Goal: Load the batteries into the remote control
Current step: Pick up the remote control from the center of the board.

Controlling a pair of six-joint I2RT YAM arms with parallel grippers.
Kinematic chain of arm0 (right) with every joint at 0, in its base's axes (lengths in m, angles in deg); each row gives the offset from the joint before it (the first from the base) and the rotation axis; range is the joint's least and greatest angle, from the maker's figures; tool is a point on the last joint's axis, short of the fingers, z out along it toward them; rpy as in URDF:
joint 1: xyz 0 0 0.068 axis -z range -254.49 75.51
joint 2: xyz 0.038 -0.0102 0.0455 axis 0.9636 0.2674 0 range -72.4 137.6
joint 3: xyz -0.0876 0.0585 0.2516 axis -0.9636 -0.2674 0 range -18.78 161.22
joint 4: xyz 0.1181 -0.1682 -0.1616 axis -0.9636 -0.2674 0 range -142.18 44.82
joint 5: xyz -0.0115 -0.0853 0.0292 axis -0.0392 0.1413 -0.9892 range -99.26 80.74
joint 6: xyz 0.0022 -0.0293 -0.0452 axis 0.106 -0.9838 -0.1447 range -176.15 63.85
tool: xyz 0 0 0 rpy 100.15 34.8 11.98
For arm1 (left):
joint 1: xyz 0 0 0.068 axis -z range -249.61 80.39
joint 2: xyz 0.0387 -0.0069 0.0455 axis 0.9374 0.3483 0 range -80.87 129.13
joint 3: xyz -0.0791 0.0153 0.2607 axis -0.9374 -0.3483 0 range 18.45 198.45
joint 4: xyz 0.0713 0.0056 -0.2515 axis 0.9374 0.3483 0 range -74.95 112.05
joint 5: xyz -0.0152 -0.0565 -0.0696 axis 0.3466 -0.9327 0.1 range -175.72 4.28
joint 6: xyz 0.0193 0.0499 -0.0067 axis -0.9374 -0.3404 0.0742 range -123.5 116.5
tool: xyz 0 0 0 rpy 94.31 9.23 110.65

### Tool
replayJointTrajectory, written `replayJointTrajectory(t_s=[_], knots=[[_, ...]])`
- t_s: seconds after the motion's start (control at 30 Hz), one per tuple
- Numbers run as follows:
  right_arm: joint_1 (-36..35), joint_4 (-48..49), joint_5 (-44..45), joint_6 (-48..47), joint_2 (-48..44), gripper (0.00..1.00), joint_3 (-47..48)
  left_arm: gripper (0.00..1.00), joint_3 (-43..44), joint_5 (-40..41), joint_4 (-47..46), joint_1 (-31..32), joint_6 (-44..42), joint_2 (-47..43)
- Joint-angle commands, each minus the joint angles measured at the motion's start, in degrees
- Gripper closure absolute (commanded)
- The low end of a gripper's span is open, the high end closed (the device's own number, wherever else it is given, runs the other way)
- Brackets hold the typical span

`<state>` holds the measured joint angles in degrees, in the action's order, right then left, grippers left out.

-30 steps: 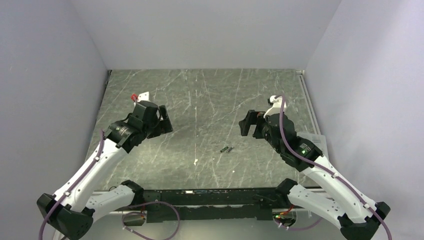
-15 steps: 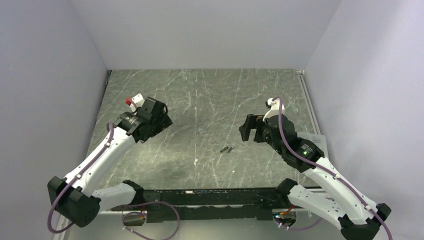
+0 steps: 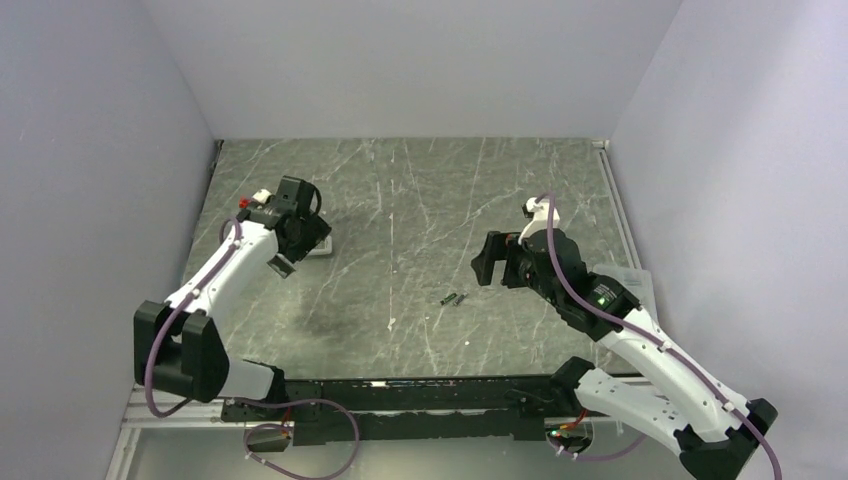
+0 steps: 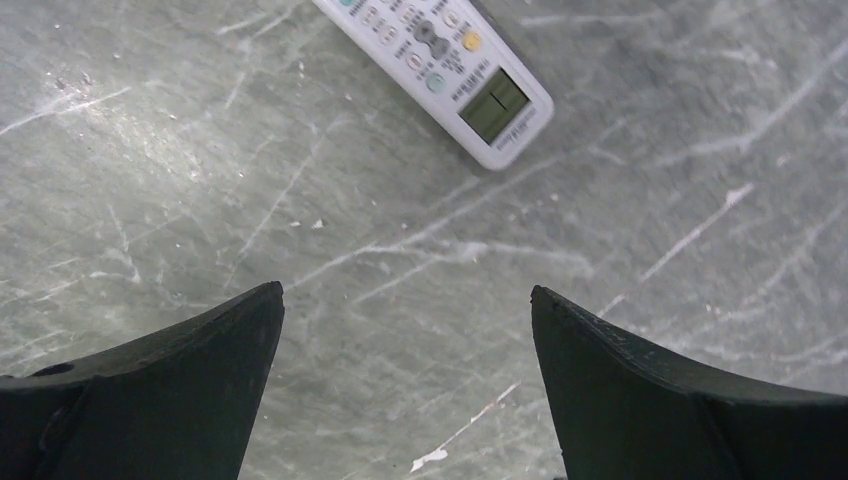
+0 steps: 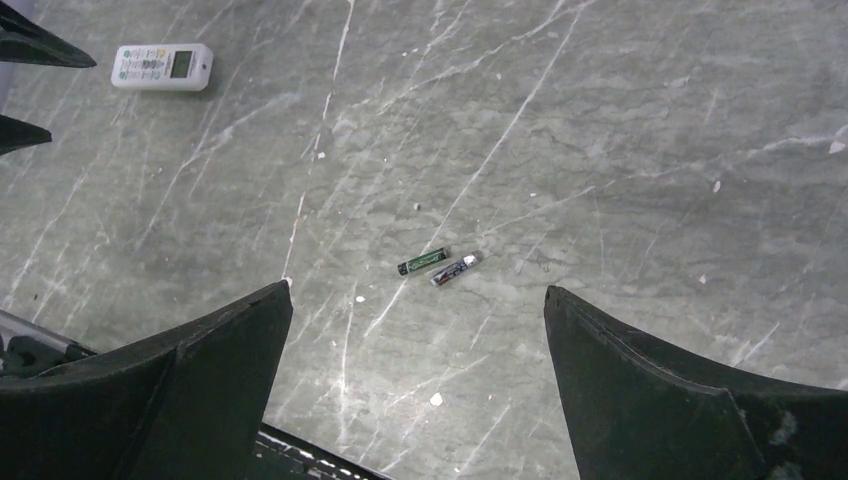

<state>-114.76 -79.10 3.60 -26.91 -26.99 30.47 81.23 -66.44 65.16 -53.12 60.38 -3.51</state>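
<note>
The remote control (image 4: 440, 60) is a slim white bar lying face up, with its buttons and small display showing. It lies just beyond my open left gripper (image 4: 407, 292), with bare table between the fingers. From above, the remote control (image 3: 322, 249) peeks out beside the left gripper (image 3: 300, 248). Two small dark batteries (image 3: 455, 298) lie side by side mid-table. In the right wrist view one battery (image 5: 423, 263) is green-labelled and the other (image 5: 455, 268) has a silver tip. My right gripper (image 5: 418, 290) hovers open above and short of them, and appears in the top view too (image 3: 490, 263).
A clear plastic box (image 3: 632, 281) sits at the table's right edge beside the right arm. Grey walls close in the left, back and right sides. The black base rail (image 3: 420, 395) runs along the near edge. The left gripper's fingers (image 5: 30, 45) show near the remote control (image 5: 160, 66).
The left arm has folded in, and its gripper has swung back and tipped down beside the remote. The right gripper has drifted slightly left. The batteries have not moved.
</note>
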Motion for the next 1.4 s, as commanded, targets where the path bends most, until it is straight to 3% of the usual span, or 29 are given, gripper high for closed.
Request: replayJointTrajectory(t_s=[0.0,0.27,0.63,1.37], knots=[[0.0,1.5,-1.4,1.1,0.8,0.00,0.7,0.01,2.3,-3.1,-1.6,-3.8,1.7,3.2],[-0.1,0.6,-0.9,1.4,0.6,0.00,0.9,0.01,6.9,-8.4,0.8,-10.5,4.3,13.5],[-0.1,-1.9,-0.3,1.9,-1.0,0.00,1.3,0.01,13.5,-9.6,4.2,-12.4,10.1,23.6],[-0.1,-3.3,-0.8,1.5,-1.4,0.00,1.8,0.01,16.9,-11.3,4.0,-13.8,15.5,30.4]])
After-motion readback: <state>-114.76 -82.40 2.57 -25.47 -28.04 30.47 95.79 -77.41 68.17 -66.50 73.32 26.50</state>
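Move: The remote control lies flat on the table about 7 cm ahead of the open left hand, some 4 cm to its left and roughly 12 cm below; nothing else stands near it. From the right hand, the remote control is some 41 cm to the left, 15 cm farther out and about 21 cm down. The open left hand sinks 9 cm and reaches forward 6 cm over the remote control, turning some 20° counter-clockwise. ##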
